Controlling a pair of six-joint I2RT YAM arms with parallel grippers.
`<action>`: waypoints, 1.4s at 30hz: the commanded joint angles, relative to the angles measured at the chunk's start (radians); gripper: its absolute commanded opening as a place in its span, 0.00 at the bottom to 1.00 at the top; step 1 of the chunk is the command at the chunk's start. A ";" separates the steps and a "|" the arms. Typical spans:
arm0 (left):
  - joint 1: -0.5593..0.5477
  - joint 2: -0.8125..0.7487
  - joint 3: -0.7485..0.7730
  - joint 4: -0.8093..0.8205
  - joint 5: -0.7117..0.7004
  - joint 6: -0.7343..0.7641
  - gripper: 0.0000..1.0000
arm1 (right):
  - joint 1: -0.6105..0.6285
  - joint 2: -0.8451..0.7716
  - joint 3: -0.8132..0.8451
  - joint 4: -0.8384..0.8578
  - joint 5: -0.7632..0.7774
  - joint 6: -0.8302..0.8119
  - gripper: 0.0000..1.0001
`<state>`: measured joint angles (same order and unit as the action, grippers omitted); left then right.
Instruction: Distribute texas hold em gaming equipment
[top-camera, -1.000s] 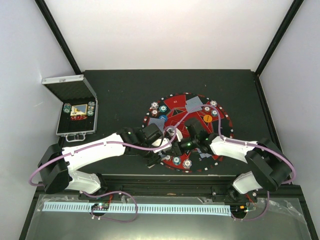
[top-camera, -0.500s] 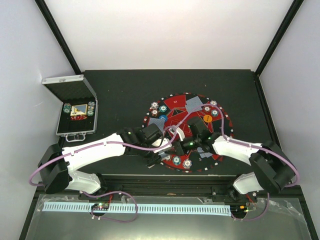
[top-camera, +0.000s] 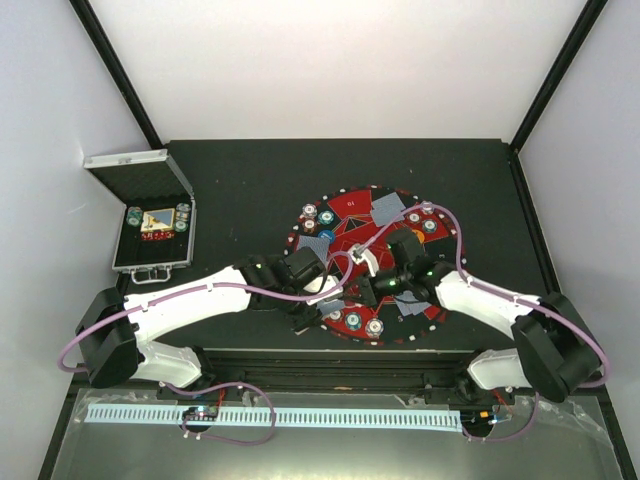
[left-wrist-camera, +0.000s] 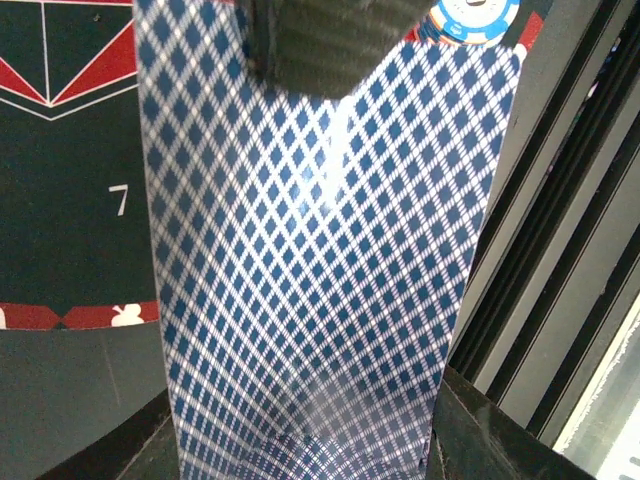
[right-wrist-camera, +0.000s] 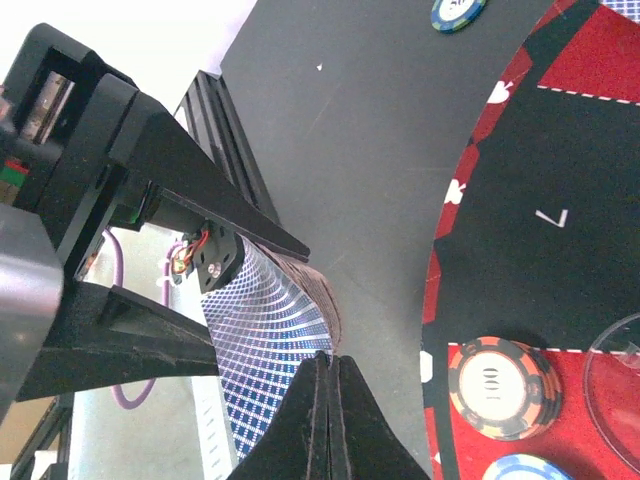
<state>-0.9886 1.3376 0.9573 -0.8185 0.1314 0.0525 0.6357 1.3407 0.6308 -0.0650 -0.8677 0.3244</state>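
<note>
My left gripper (left-wrist-camera: 305, 445) is shut on a deck of blue-diamond-backed playing cards (left-wrist-camera: 310, 250), bowed between its fingers. It hangs over the near edge of the round mat (top-camera: 350, 212). My right gripper (right-wrist-camera: 330, 358) is shut on the far edge of the deck's (right-wrist-camera: 268, 330) top card, and one of its ribbed fingers (left-wrist-camera: 320, 40) lies across that card. In the top view the two grippers, left (top-camera: 325, 298) and right (top-camera: 358, 290), meet. Chip stacks (top-camera: 374, 326) and dealt cards (top-camera: 390, 208) sit around the mat.
An open silver case (top-camera: 152, 262) holding more chips stands at the table's left. A red-and-black chip stack (right-wrist-camera: 503, 388) lies just right of my right fingers. The table's black front rail (left-wrist-camera: 560, 250) runs close beside the deck. Purple cables loop over both arms.
My right gripper has closed from partly open to shut at the deck's edge, and its arm has swung a little to the right. The left arm and the deck have stayed still.
</note>
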 joint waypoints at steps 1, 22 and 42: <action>0.000 0.005 0.037 0.000 -0.014 0.009 0.50 | -0.030 -0.040 0.015 -0.063 0.049 -0.040 0.01; 0.128 -0.011 0.041 -0.010 -0.045 0.001 0.50 | 0.027 0.179 0.397 -0.294 1.463 -0.322 0.01; 0.136 -0.026 0.040 -0.007 -0.047 0.003 0.50 | 0.151 0.524 0.530 -0.271 1.170 -0.442 0.01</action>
<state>-0.8585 1.3338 0.9607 -0.8223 0.0872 0.0521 0.7815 1.8359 1.1450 -0.3035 0.4320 -0.1310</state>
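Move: The card already pinched by the right fingers at the edge of the left hand's deck is bound for the row of card slots, roughly 22 cm ahead of the right hand, 6 cm to its right and 12 cm below. On the same surface, from that hand, the small blind button is about 25 cm ahead and 5 cm left, the clear dealer disc 10 cm straight ahead, and the 100-chips 7 cm ahead, 3 cm left. From the left hand, the slots lie some 24 cm ahead, 18 cm right and 10 cm below. The card comes free of the deck as the shut right fingers carry it forward about 20 cm, first swinging 10 cm right, then back left some 7 cm and down towards the slots. The wrist turns about 75 degrees, from pointing left to forward and down. The left hand keeps its grip on the deck and shifts about 4 cm forward and a little left. ##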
